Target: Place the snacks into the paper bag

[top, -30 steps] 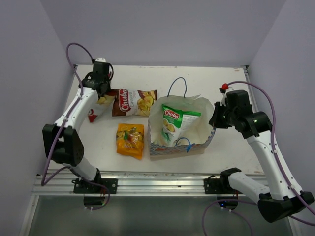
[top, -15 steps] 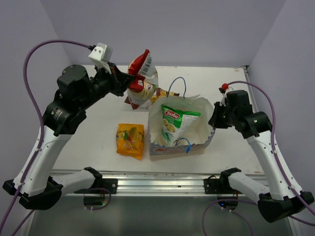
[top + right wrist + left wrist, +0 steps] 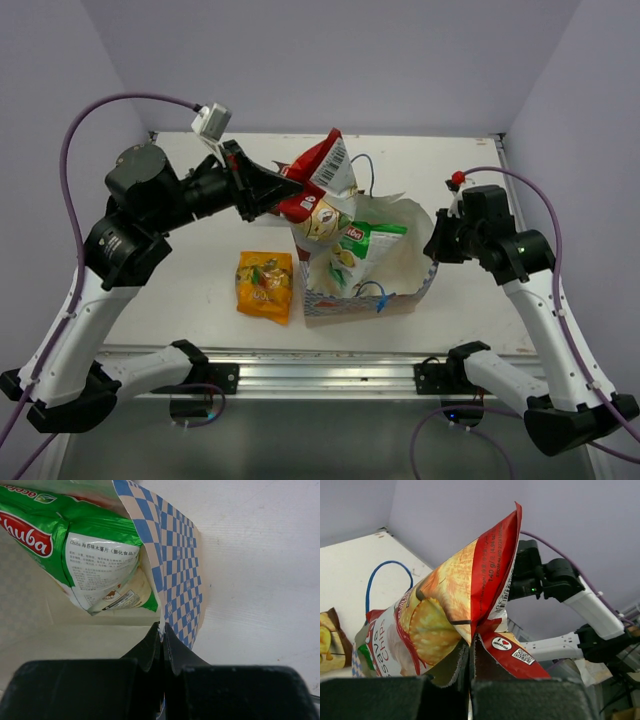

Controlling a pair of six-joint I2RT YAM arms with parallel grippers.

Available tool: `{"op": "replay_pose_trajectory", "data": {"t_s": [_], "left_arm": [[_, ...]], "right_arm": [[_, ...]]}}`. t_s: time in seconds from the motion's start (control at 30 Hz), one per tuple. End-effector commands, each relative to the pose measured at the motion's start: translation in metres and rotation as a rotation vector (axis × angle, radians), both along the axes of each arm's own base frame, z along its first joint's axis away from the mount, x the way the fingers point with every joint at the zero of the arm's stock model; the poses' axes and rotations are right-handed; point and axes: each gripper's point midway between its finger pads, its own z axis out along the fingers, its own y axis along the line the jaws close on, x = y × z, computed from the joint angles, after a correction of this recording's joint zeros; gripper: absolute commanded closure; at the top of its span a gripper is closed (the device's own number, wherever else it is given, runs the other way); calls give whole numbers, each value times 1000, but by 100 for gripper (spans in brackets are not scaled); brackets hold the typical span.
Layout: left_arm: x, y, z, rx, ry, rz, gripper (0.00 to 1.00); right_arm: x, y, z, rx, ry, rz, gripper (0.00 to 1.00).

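My left gripper (image 3: 288, 195) is shut on the edge of the red snack packet (image 3: 322, 190) and holds it in the air, tilted, over the left part of the paper bag's opening. In the left wrist view the jaws (image 3: 470, 647) pinch the red packet (image 3: 455, 605) at its seam. The paper bag (image 3: 412, 290) stands open with the green-white packet (image 3: 362, 245) inside. My right gripper (image 3: 436, 250) is shut on the bag's right rim, and the right wrist view (image 3: 161, 630) shows the checked wall (image 3: 177, 575) and the green packet (image 3: 75, 545). The orange-yellow packet (image 3: 265, 284) lies left of the bag. Only a corner of the brown-white packet (image 3: 326, 640) shows.
The bag's blue cord handles stand up at the back (image 3: 366, 165) and lie over the rim at the front (image 3: 375, 292). Purple walls close in the table on three sides. A metal rail (image 3: 320, 375) runs along the near edge.
My left arm has lifted the red packet off the back left of the table and carried it right, to above the bag. The right arm and the bag have not moved.
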Motion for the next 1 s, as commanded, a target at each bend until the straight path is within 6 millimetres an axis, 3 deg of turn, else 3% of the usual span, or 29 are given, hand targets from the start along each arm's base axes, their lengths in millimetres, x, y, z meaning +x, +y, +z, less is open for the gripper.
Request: {"op": "replay_pose_trajectory", "data": {"t_s": [0.0,0.07,0.13,0.4,0.7,0.83,0.97], "left_arm": [[-35,6,70,-190,-127,-93,100],[-39,7,82,-224,-137,-106,100],[-40,4,79,-223,-130,-119,100],[-25,-8,20,-169,-29,-106,100],[-13,18,-22,-97,105,93,100],[-10,25,-65,-65,253,166,100],[-3,28,-95,-46,306,216,100]], "right_arm": [[-4,3,2,13,-11,24,100],[-5,3,2,11,-10,25,100],[-5,3,1,11,-7,24,100],[-6,2,0,10,-5,21,100],[-5,2,-5,7,5,23,100],[-4,5,-6,16,9,30,100],[-5,5,-5,21,6,31,100]]}}
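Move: The left hand, with the red snack pinched in its fingers, has the paper bag's mouth about 14 cm to its right, 5 cm ahead and some 25 cm below. The green snack sits inside, 14 cm right, 7 cm ahead and 38 cm down. The orange snack lies about 8 cm left and 4 cm ahead, the brown one 8 cm left and 23 cm ahead, both some 45 cm down. From the right hand, on the rim, the mouth's middle is about 12 cm left, 1 cm ahead and level. Rising about 4 cm and easing back a little, the left hand then reverses and lowers the red snack roughly 12 cm towards the paper bag's mouth, at its left rim, drifting slightly left late on. Its wrist rolls some 15 degrees, forward side down, with the fingers still shut. The right hand stays put, keeping its pinch on the bag's right rim. ##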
